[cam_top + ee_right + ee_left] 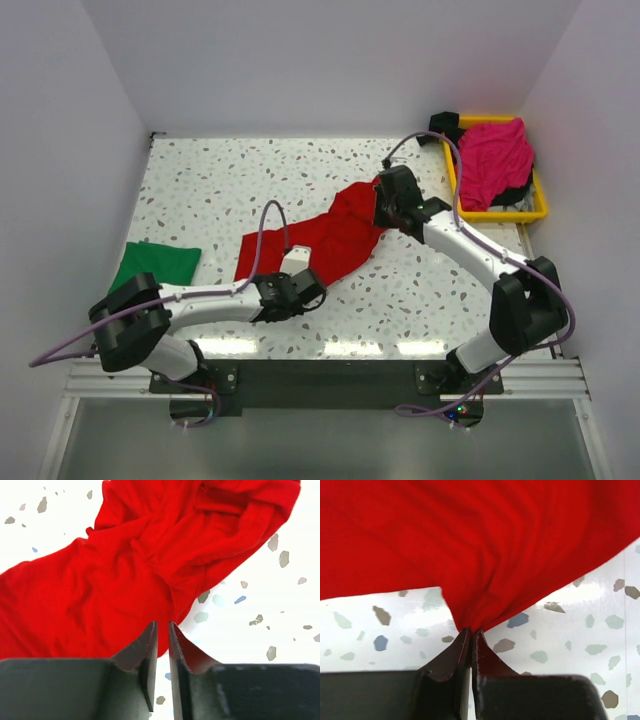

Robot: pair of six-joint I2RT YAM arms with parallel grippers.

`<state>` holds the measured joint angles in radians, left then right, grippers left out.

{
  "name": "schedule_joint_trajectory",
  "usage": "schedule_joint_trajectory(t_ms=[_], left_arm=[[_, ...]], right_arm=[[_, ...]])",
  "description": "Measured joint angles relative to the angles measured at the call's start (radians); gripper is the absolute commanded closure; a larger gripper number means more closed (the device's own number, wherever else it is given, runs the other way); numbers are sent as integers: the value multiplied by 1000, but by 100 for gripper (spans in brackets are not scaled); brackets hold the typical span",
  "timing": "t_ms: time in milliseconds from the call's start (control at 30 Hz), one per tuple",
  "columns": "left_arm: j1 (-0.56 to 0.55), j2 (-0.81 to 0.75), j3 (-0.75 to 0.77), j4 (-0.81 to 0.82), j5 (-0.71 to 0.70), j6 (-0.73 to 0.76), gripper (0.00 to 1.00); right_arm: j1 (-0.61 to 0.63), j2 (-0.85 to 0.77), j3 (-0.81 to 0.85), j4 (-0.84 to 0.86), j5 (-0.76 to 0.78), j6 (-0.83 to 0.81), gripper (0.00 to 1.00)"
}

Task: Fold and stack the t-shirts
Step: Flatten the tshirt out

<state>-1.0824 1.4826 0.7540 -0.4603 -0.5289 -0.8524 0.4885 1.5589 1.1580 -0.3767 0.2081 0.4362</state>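
The red t-shirt (330,235) lies crumpled and stretched diagonally across the middle of the table. My left gripper (310,291) is at its near edge. In the left wrist view that gripper (471,630) is shut on a pinch of the red t-shirt (470,540), whose folds run into the tips. My right gripper (384,205) is at the shirt's far right end. Its jaws (162,624) stand almost together, with the edge of the red t-shirt (125,570) below the tips. A folded green t-shirt (158,262) lies at the left. A magenta t-shirt (493,160) is heaped in the tray.
The yellow tray (500,214) stands at the back right corner, with dark cloth under the magenta heap. White walls close the table on the left, back and right. The speckled tabletop (230,180) shows bare at the back left.
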Motion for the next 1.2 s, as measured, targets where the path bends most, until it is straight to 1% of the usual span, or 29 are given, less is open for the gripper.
schedule_joint_trajectory(t_ms=[67,167,300,433,500,600,733,1067,1200], left_arm=[[20,-41,-24,0,1,-2,100],[43,-66,-45,3,3,-3,100],[84,-99,-97,20,29,-23,100],[152,-193,-187,52,87,-30,100],[177,-221,-203,54,99,-30,100],[179,-232,-207,57,111,-31,100],[179,-232,-207,60,121,-31,100],[179,-224,-207,79,138,-30,100],[179,-224,-207,81,141,-30,100]], right_arm=[[-1,-22,-13,5,0,-3,77],[-3,5,15,18,-13,-18,75],[0,130,135,23,-36,-53,73],[10,284,260,24,-45,-94,72],[15,340,297,16,-44,-112,72],[21,404,341,-5,-45,-131,66],[29,424,351,-27,-45,-147,62],[61,467,385,-56,-29,-161,62],[63,486,387,-76,1,-167,62]])
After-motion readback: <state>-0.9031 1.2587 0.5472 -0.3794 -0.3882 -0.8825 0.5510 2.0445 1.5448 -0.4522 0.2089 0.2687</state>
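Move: At the left hand's shut fingertips is the red t-shirt's near corner, already pinched; the shirt's left edge lies about 12 cm left and 12 ahead, the green t-shirt roughly 28 cm left and 9 ahead. From the right hand, which is empty, the red shirt's bunched folds lie some 6 cm ahead, 5 left and 12 below, with the yellow bin about 25 cm right and 16 ahead. Dragging the pinched near corner of the red t-shirt about 5 cm to the left, low over the table, the left hand turns slightly counter-clockwise, then keeps its grip and eases a little back right. The right hand swings some 6 cm forward and as far left over the bunched folds, then sinks about 8 cm towards them as its fingers part to a modest gap; any touch there can't be made out. ##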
